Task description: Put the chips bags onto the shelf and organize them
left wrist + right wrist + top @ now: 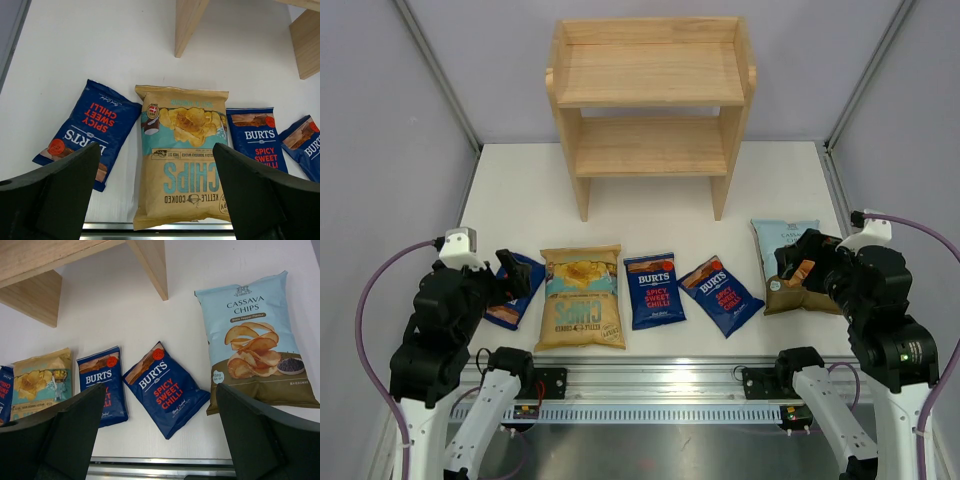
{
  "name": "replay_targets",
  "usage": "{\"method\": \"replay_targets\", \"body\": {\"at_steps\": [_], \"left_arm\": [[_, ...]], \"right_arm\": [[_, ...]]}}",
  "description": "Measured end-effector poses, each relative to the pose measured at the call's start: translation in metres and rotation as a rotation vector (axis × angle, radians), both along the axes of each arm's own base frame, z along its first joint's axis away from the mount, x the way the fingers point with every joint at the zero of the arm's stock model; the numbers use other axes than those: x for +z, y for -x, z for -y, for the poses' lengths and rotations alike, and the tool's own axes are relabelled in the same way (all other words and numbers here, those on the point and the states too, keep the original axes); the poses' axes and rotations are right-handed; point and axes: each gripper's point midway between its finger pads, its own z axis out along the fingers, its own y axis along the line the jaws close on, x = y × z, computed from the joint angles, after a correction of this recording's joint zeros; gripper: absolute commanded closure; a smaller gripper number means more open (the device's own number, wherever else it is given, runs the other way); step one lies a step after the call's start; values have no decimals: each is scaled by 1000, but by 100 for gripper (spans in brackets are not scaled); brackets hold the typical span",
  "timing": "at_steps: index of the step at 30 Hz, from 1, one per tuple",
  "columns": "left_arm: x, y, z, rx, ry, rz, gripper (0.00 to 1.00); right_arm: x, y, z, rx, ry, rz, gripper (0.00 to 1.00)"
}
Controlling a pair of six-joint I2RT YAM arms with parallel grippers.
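Observation:
Five chips bags lie in a row near the table's front edge. From left: a dark-blue Burts bag [515,290], a large tan-and-teal bag [581,297], two more Burts bags [653,290] [721,294], and a pale-blue Cassava Chips bag [782,248]. The wooden shelf [650,110] stands at the back, both tiers bare. My left gripper [505,283] hovers open over the leftmost Burts bag [91,130] and the tan bag [184,155]. My right gripper [798,272] hovers open above the Cassava bag [252,337], with a Burts bag [165,388] between its fingers in the wrist view.
A metal rail [650,385] runs along the table's near edge below the bags. Grey walls enclose the table on the left, right and back. White tabletop [650,225] lies between the bags and the shelf legs.

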Motion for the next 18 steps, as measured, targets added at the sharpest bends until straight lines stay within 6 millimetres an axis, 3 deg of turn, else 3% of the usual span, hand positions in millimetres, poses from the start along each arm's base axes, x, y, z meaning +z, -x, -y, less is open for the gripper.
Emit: {"method": "replay_targets", "body": {"at_steps": [6,10,14,18], "left_arm": [[-3,-4,-1,30,24,-24,1],[-13,-14,5,40,68,-62,1],[-45,-29,16,53,125,-166,1],[-91,-38,17,140,177,-305,1]], "right_arm": [[-4,-1,-7,29,-22,10,1],[-4,-1,-21,95,-73,41,1],[-7,-2,-41,181,-146,59,1],[-11,-3,-60,264,-221,64,1]]}}
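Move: The kettle chips bag lies about 7 cm to the right of the left hand and 5 cm ahead, some 25 cm below; the left Burts bag is around 11 cm to its left and 8 cm ahead, at the same depth. From the right hand, the middle Burts bag is roughly 21 cm left, 6 cm ahead and 29 cm down, the right Burts bag 5 cm left and 5 cm ahead, and the cassava bag 16 cm right and 12 cm ahead. Starting slowly and then quickening, the left hand sinks about 9 cm towards the kettle chips bag while reaching some 4 cm forward and drifting slightly right, its open fingers tipping further down towards the bag. The right hand sweeps about 6 cm left, nearly level, towards the middle Burts bag, turning some 15 degrees counter-clockwise and rolling its left side up, fingers still wide open and touching nothing. ##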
